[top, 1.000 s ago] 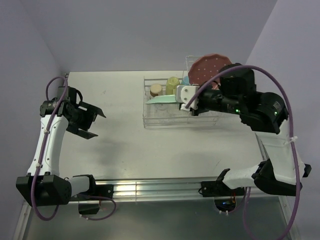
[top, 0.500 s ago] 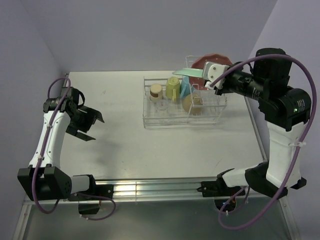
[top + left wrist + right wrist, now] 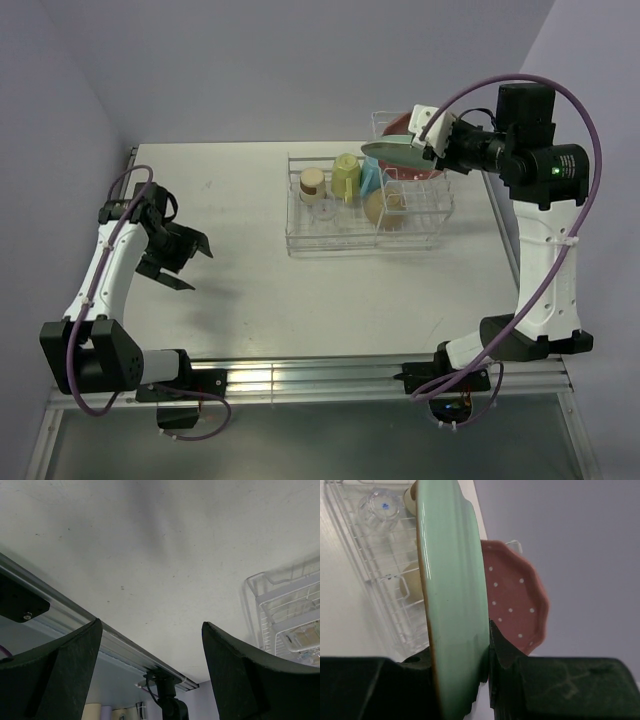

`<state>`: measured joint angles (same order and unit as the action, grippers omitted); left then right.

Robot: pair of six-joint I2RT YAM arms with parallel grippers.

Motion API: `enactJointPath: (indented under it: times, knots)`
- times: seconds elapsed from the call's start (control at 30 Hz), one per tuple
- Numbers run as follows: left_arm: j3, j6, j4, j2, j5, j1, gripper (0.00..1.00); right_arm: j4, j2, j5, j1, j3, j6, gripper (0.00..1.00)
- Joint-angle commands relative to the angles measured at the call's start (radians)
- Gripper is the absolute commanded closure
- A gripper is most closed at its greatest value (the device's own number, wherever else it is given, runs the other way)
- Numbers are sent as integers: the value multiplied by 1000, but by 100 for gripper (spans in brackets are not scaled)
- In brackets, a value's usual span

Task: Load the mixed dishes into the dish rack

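The dish rack (image 3: 300,235) (image 3: 263,598) stands at the table's back right. My right gripper (image 3: 426,151) (image 3: 460,655) is shut on the mint-green plate (image 3: 393,152) (image 3: 452,590), held on edge above the rack's upright slots. Just behind it, the pink white-dotted plate (image 3: 397,127) (image 3: 515,597) stands in a slot. Lower in the rack are a tan cup (image 3: 313,181), a yellow-green mug (image 3: 346,175), a light-blue mug (image 3: 370,180), a cream bowl (image 3: 386,205) and a clear glass (image 3: 325,212) (image 3: 380,505). My left gripper (image 3: 185,258) (image 3: 150,630) hovers open and holds nothing, far left of the rack.
A metal rail (image 3: 300,375) (image 3: 75,615) runs along the table's near edge by the arm bases. Purple-grey walls close in the table at the back and on both sides. The right arm's purple cable (image 3: 590,150) loops above the rack's right end.
My right gripper has carried the mint-green plate back and to the right, to above the upright slots beside the pink plate. The left gripper drifted slightly nearer.
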<state>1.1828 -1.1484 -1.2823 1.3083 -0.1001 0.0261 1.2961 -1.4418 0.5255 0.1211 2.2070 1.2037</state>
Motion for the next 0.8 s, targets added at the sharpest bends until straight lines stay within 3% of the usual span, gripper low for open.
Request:
enactJointPath:
  times: [0.0,0.17,0.77]
  knots:
    - [-14,-20,23,8,-3,-15,14,-115,73,54,-43,-59,22,100]
    - [-11,-27,32,31,2,-44,14,-103,112,54,-92,-136,42,100]
    - [-14,-16,55,65,0,-74,15,-80,69,70,-167,-162,131,100]
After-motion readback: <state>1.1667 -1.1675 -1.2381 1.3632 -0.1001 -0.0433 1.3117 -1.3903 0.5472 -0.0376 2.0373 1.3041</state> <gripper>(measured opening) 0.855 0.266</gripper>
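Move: The right hand holds the green plate high, roughly 45 cm above the table. The dish rack's free plate slots lie about 14 cm ahead of this hand, 5 cm to its right and 36 cm below; the pink plate already stands some 8 cm beyond them, around 3 cm farther left. The beige bowl sits about 10 cm ahead, 5 cm left and 40 cm below. From the left hand, the slots are roughly 23 cm ahead and 55 cm right. Still pinching the green plate by its edge, the right hand carries it down and to the right for about 4 cm, then nearly level farther right, some 5 cm rightward in all, towards the slots in front of the pink plate. The wrist turns about 5 degrees clockwise and the fingers keep their hold. The empty, open left hand eases a couple of centimetres right and down. ##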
